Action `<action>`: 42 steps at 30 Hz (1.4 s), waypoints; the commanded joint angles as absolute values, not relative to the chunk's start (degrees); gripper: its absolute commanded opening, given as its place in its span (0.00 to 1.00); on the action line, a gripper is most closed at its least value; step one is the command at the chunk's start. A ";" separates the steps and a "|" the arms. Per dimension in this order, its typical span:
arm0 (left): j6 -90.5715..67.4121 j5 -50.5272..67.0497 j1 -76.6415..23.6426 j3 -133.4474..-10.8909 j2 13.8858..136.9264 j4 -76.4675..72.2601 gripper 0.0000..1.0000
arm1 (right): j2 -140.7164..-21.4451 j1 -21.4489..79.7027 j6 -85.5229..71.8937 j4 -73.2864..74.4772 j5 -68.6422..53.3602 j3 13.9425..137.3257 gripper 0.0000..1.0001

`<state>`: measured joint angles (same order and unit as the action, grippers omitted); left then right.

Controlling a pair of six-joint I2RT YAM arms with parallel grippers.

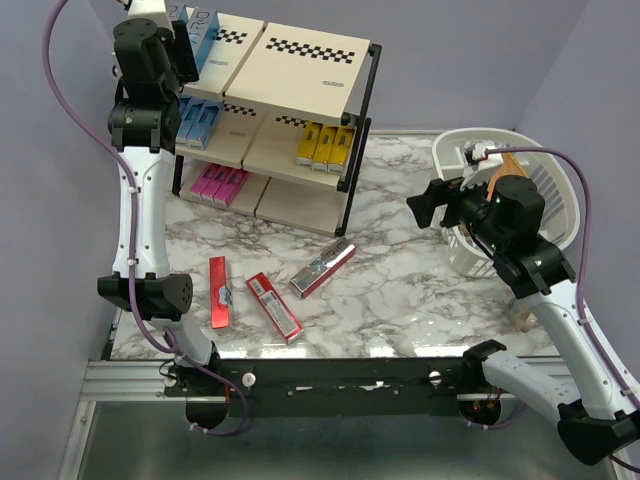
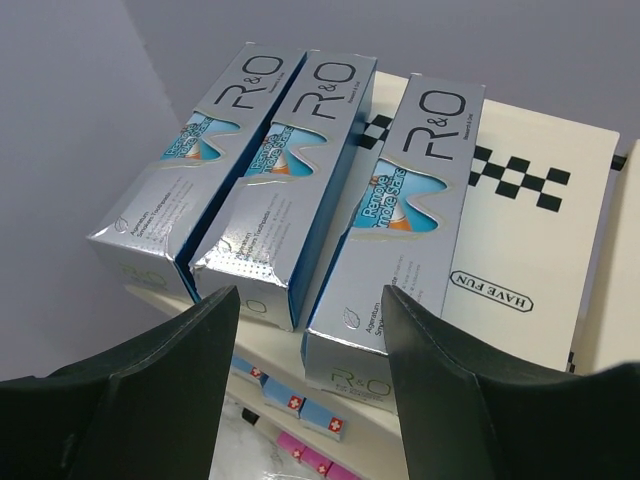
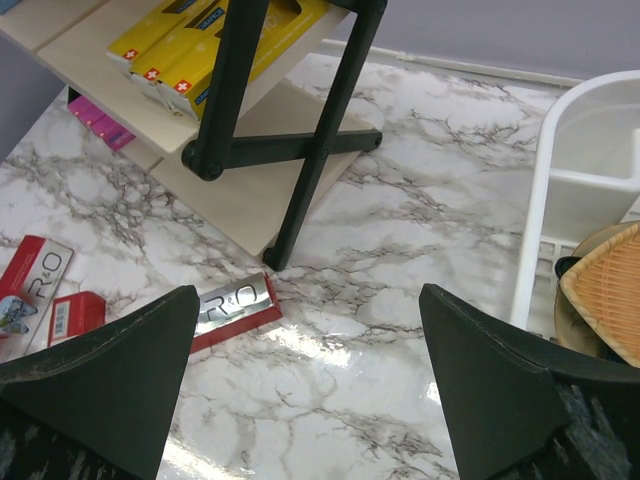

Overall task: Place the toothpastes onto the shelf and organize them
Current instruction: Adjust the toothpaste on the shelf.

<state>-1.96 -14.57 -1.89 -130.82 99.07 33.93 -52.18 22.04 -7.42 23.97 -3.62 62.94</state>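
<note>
Three silver-and-teal toothpastes (image 2: 330, 190) lie side by side on the top board of the shelf (image 1: 300, 70). My left gripper (image 2: 310, 292) hovers at their near ends, open, with nothing gripped. Light blue toothpastes (image 1: 200, 120) and yellow toothpastes (image 1: 328, 145) sit on the middle tier, and pink toothpastes (image 1: 220, 183) on the bottom tier. Three red toothpastes lie loose on the marble table: one at the left (image 1: 220, 292), one in the middle (image 1: 273, 306), and one with a silver face (image 1: 322, 269) (image 3: 235, 305). My right gripper (image 3: 310, 290) hangs open above the marble, right of that box.
A white plastic basket (image 1: 545, 190) stands at the right of the table, holding a woven tray (image 3: 610, 290). The shelf's black leg and crossbar (image 3: 300, 150) come down to the table just beyond the silver-faced red box. The left arm reaches up along the shelf's left side.
</note>
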 commanded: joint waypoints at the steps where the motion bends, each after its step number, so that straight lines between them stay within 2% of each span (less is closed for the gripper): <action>1: -3.60 -14.95 -1.58 -132.54 96.60 33.32 0.72 | -52.38 21.89 -6.59 23.12 -1.85 63.02 1.00; 7: -7.20 -6.71 -1.67 -130.52 92.11 27.69 0.76 | -52.74 21.97 -6.59 22.94 -1.84 63.02 1.00; 16: -13.97 5.45 -2.90 -128.50 93.42 27.16 0.82 | -52.73 21.88 -6.42 23.03 -1.23 63.02 1.00; 24: -12.67 1.07 -6.41 -128.05 96.24 27.16 0.92 | -52.29 21.88 -6.33 23.29 -0.44 62.93 1.00; 32: -6.78 -10.27 -10.46 -129.37 100.89 29.09 0.95 | -52.82 21.88 -6.15 23.55 -0.35 63.19 1.00; 42: -2.82 -15.46 -11.69 -132.28 106.26 29.89 0.96 | -54.84 21.88 -7.56 25.93 -0.35 64.60 1.00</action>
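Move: The rightmost of three silver R&O toothpastes on the top shelf has its middle about 8 cm ahead of the left hand, 3 cm right and 2 cm below. The second toothpaste stands roughly 10 cm ahead and 4 cm left of this hand, the first about 11 cm ahead and 9 cm left, both also some 2 cm below. From the right hand, the rightmost toothpaste lies about 25 cm ahead, 43 cm left and 15 cm higher. Left hand arcs up and back 8 cm, right 10 cm past the rightmost toothpaste, then forward-down beside it, opening. ##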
